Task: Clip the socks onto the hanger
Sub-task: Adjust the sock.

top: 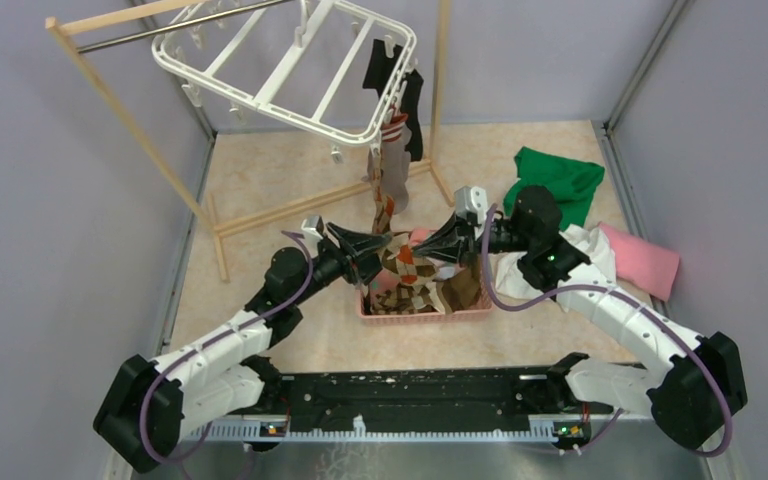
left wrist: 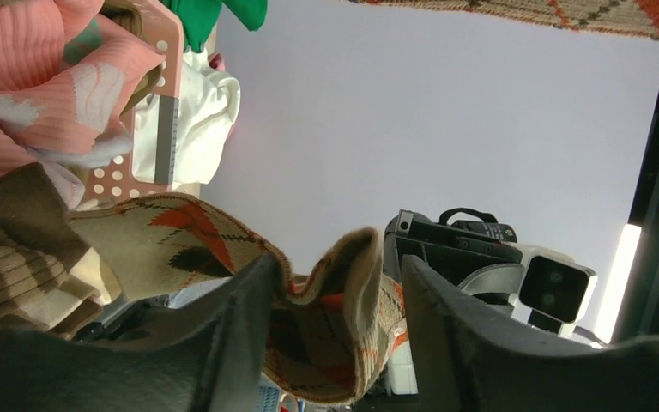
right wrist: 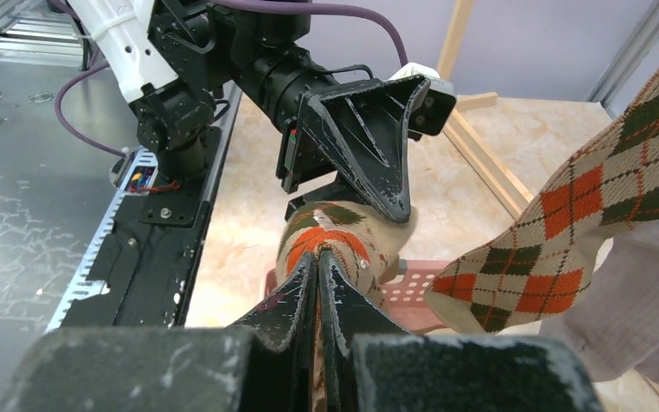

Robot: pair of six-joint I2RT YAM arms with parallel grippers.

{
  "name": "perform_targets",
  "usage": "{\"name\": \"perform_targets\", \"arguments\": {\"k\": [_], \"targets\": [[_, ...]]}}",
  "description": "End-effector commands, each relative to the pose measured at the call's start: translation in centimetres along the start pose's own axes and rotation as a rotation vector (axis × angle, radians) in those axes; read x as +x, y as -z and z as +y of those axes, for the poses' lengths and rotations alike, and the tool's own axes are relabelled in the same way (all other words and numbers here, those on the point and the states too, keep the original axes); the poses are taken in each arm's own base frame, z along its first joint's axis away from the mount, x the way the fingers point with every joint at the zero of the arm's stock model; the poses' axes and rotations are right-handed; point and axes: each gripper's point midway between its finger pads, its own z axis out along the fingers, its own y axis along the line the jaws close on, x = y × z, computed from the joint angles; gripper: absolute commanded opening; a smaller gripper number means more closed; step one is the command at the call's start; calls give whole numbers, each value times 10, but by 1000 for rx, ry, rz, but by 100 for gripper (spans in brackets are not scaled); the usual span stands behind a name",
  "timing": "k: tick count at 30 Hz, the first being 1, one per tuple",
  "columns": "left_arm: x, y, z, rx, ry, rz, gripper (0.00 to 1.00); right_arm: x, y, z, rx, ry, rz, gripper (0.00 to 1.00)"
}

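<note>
The white hanger [top: 290, 65] hangs from the rack at the back, with a black sock [top: 380, 62], a grey-brown sock [top: 397, 165] and an argyle sock [top: 385, 212] clipped to its near right corner. Over the pink basket [top: 428, 312], my right gripper [right wrist: 317, 256] is shut on the edge of a second argyle sock [right wrist: 335, 240]. My left gripper [left wrist: 336, 262] faces it, jaws apart around that sock's folded cuff [left wrist: 343, 300]. The cuff touches the left finger [left wrist: 240, 318] and stands clear of the other finger [left wrist: 455, 326].
The basket holds more socks, pink and brown ones [left wrist: 43, 94]. A green cloth [top: 558, 180], a white cloth [top: 588, 252] and a pink cloth [top: 642, 258] lie to its right. The wooden rack [top: 135, 130] stands at the back left, its base bar [top: 290, 205] across the floor.
</note>
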Motion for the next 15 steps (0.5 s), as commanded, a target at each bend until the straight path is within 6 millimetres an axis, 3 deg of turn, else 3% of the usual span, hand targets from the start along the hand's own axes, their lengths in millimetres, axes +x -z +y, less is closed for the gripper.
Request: {"name": "perform_targets", "arguments": {"k": [1,4,7,12,14,15], "targets": [[1,-5,-25,65,-8,-4,54,5,-2,4,-19,28,5,0],[4,-4,-21,77,-27,13,23,12,0,5,-16,26,24,0],[8,-2,-18,86,-76,37,0,17,2,9,-15,12,35,0],[8,4,-18,102,-267,20,0,26,7,15,-13,-5,67,0],[6,9,-21,122,-423,-7,0,32,10,18,-14,-14,82,0],[6,13,-26,139,-543,-16,0,34,11,19,-12,-23,85,5]]}}
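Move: The free edge of the argyle sock stands between the left hand's open fingers, within about 1 cm of the hand point; from the right hand, which already pinches this sock, that edge is some 6 cm to the left and 3 cm ahead, at about the same height. From the left hand, the hanging argyle sock is roughly 10 cm straight ahead and 5 cm higher, and the basket's middle is about 10 cm to the right, 3 cm farther out and 15 cm lower. The left hand stays almost in place beside the right and shuts its wide-open fingers to pinch the argyle sock's edge, then rolls some 10 degrees clockwise, as seen looking along its fingers. As those fingers come together, the right hand, its shut fingers still gripping the sock, starts straight down towards the basket and sinks about 4 cm, its tips dipping slightly, so that it draws its part of the sock down from the left hand's pinch. ##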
